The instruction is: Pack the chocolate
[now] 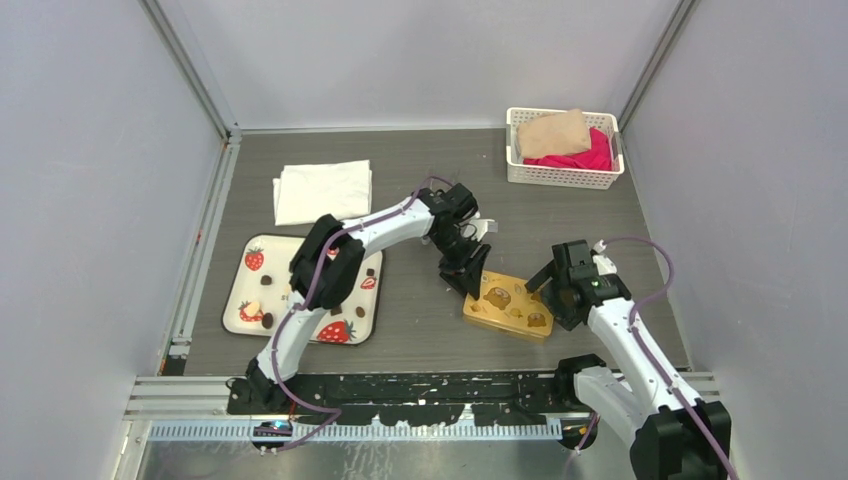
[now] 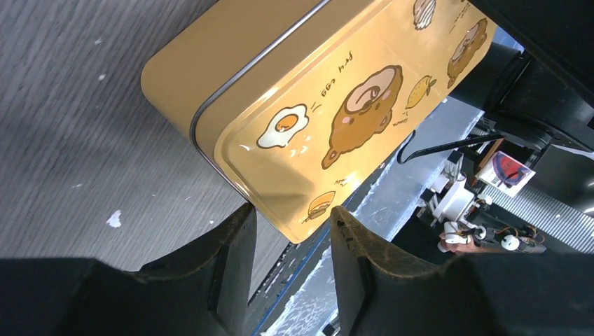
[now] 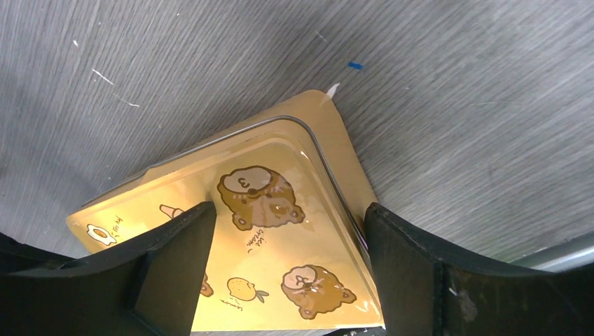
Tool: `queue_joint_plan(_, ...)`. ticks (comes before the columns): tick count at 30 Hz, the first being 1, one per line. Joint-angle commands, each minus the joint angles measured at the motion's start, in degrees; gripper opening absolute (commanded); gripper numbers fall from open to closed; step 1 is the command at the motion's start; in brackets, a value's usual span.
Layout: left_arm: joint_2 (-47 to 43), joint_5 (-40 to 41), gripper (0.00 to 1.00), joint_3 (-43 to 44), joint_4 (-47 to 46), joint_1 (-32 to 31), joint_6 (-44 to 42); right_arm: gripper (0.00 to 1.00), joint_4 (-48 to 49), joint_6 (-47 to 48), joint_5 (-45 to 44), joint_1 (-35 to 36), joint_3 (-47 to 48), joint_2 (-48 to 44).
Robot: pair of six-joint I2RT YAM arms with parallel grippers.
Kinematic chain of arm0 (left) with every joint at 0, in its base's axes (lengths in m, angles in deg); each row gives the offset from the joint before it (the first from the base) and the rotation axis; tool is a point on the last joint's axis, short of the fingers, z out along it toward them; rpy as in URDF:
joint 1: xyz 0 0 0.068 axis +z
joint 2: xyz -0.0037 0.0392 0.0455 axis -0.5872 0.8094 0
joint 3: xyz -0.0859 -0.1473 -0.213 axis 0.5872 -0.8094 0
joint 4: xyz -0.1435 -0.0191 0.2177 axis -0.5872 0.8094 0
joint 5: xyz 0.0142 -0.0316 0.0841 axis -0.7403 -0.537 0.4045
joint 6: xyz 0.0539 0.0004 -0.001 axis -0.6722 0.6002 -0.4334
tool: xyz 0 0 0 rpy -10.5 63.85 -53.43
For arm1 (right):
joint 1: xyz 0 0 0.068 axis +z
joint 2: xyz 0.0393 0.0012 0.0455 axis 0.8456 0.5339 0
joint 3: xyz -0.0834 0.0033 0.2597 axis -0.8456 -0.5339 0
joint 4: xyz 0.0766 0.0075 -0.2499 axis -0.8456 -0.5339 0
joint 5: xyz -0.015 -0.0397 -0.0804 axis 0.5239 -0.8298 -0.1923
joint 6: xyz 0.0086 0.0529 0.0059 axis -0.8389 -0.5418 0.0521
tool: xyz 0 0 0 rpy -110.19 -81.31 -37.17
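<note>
The chocolate [image 1: 265,281] is several tiny dark pieces and a cream one, lying on a white strawberry-print tray [image 1: 235,300] at the left. A golden-yellow tin [image 1: 510,305] with bear drawings lies in the middle with its lid on. My left gripper [image 1: 470,270] is open at the tin's left end. In the left wrist view a corner of the tin [image 2: 336,105] sits between the gripper's [image 2: 291,217] fingers. My right gripper [image 1: 555,300] is open at the tin's right end. In the right wrist view it [image 3: 287,217] straddles the tin's [image 3: 280,161] edge.
A folded white cloth [image 1: 323,190] lies behind the tray. A white basket [image 1: 563,148] with pink and beige cloths stands at the back right. Metal rails run along the left side [image 1: 205,240] and the near edge.
</note>
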Motion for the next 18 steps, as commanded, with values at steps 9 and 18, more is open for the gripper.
queue_joint_plan(9, -2.11, -0.86, 0.44, 1.01, -0.43, 1.8, -1.45, 0.79, 18.75, 3.82, 22.71, 0.29, 0.36, 14.22)
queue_joint_plan(18, -1.39, -0.06, 0.44, 1.52, -0.18, 2.72, -1.27, 0.77, 9.81, 10.58, 13.63, 0.31, 7.76, 17.86)
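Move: The closed tin box lies between the hands. Its middle is about 9 cm right of the left hand and 1 cm back of it, and about 7 cm left of the right hand and 1 cm nearer the bases, some 3 cm below both. From the left hand the strawberry tray is roughly 38 cm left and level with it; the white basket stands about 33 cm ahead of the right hand and 4 cm to its right. With one finger still outside the tin's right end and the other over the lid, the right hand pushes the tin along the table, travelling about 5 cm forward and 4 cm left while turning some 10 degrees counter-clockwise, its fingers staying wide open. The left hand, half open with a finger at the tin's left end, goes along with it, about 4 cm left and 2.5 cm forward with a slight tilt and counter-clockwise turn, so that the tin stays between the hands. ##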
